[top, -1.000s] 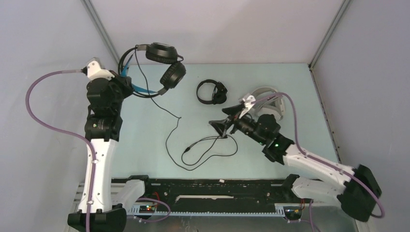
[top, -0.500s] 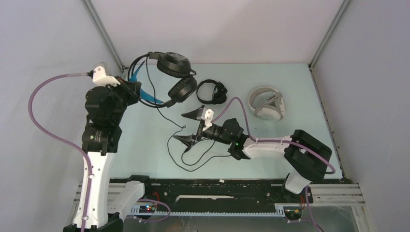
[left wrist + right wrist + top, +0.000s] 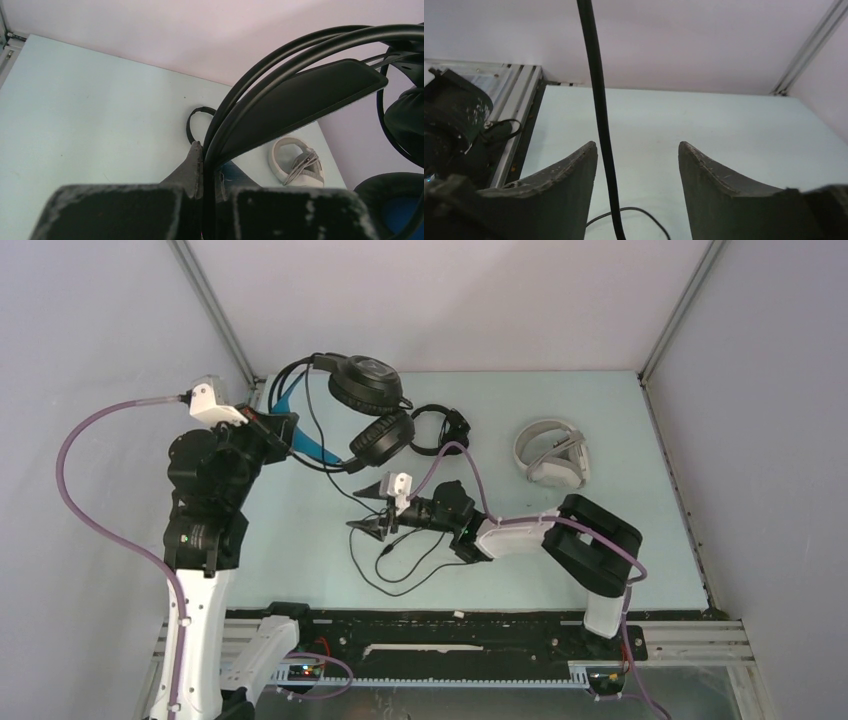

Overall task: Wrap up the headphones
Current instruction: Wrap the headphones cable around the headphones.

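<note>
My left gripper (image 3: 287, 430) is shut on the blue-lined headband (image 3: 300, 95) of the bulky black headphones (image 3: 370, 382), holding them up over the table's back left. Their black cable (image 3: 345, 475) hangs down to loose loops (image 3: 415, 562) on the table. My right gripper (image 3: 368, 508) is open, low at mid-table. In the right wrist view the cable (image 3: 599, 115) runs upright between the jaws of that gripper (image 3: 638, 146), close to the left finger (image 3: 569, 175), not pinched. The small black headphones (image 3: 440, 430) and the white headphones (image 3: 552, 452) lie further back.
The pale blue table (image 3: 620, 540) is enclosed by grey walls with metal corner posts (image 3: 215, 315). A black rail (image 3: 450, 625) with the arm bases runs along the near edge. My right arm's purple hose (image 3: 470, 465) arches over the table's middle.
My right arm has swung left from beside the white headphones to the hanging cable, and its jaws have narrowed a little. My left arm has carried the bulky headphones rightward.
</note>
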You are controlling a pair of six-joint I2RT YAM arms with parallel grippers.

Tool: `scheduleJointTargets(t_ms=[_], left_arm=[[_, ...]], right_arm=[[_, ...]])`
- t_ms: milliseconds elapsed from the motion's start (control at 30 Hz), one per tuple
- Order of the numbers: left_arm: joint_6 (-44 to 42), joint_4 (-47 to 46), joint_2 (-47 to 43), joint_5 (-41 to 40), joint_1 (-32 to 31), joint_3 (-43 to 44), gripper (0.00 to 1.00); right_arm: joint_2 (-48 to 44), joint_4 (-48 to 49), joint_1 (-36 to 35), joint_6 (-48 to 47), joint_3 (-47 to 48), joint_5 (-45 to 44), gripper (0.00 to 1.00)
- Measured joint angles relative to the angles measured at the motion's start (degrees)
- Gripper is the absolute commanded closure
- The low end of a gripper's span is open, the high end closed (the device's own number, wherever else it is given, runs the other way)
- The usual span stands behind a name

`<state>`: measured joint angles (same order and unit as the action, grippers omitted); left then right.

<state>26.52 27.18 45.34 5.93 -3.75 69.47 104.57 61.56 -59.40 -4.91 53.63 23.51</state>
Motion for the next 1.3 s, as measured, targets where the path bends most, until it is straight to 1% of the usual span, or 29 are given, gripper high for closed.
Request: scheduleJointTargets(t_ms=[100,133,200,333,400,533,700,833,900,1000,1133,1300], left_arm=[[0.2,0.0,0.0,0.9,0.0,0.0,1.0],[0.2,0.0,0.0,1.0,0.0,0.0,1.0],[0.4,0.0,0.1,1.3,0.0,0.1,1.0],[0.5,0.0,0.1,2.3,0.0,0.3,1.0],[0.4,0.2,0.0,2.3,0.0,0.5,1.0],[-0.7,2.2,0.5,1.3,0.0,2.6,1.0],[-1.1,2.9,0.5,0.3,0.0,4.6,1.0],[-1.0,2.9,0.3,0.7,-0.1,4.7,1.0],[-1.1,3.1,0.5,0.6,0.0,4.8,1.0],[-1.2,3.8,0.5,-0.2,0.0,4.8,1.0],[-1.8,4.5,0.7,-1.5,-0.1,5.2,1.0],[-2.7,5.2,1.2,-2.9,-0.1,5.5,1.0]], right_arm=[[3.0,0.1,0.0,0.4,0.1,1.8,0.47],[3.8,0.1,0.0,0.5,0.1,2.2,0.52],[5.2,0.1,0.0,1.0,0.1,2.6,0.65],[6.7,0.4,0.3,3.6,0.1,2.9,0.86],[7.0,1.2,0.8,5.8,-0.1,3.3,0.91],[6.6,3.9,3.0,9.5,-3.5,3.2,0.91],[4.2,4.1,5.2,11.9,-11.0,2.2,0.91],[2.4,4.8,6.1,12.5,-13.7,1.5,0.95],[2.1,5.8,6.4,13.0,-13.9,1.1,1.0],[2.0,7.5,6.7,13.7,-14.5,0.0,1.0],[2.0,8.9,7.1,14.8,-16.2,-2.7,1.0],[1.4,11.1,7.3,16.1,-19.1,-10.0,1.0]])
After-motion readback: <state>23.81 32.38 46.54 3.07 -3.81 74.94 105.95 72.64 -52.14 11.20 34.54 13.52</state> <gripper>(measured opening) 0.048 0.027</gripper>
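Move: The right hand's open fingers already straddle the headphones cable, which crosses about 1 cm back of the hand point, level with it. From this hand the nearer ear cup of the held headphones is some 6 cm ahead, 5 cm right and 17 cm up; the cable loop on the table is 4 cm back, 5 cm right and 21 cm down. The left hand holds the headband, with that cable stretch about 8 cm back, 10 cm right and 18 cm below. Right hand sinks about 10 cm, pinching the cable, and draws it some 9 cm right, then forward. ##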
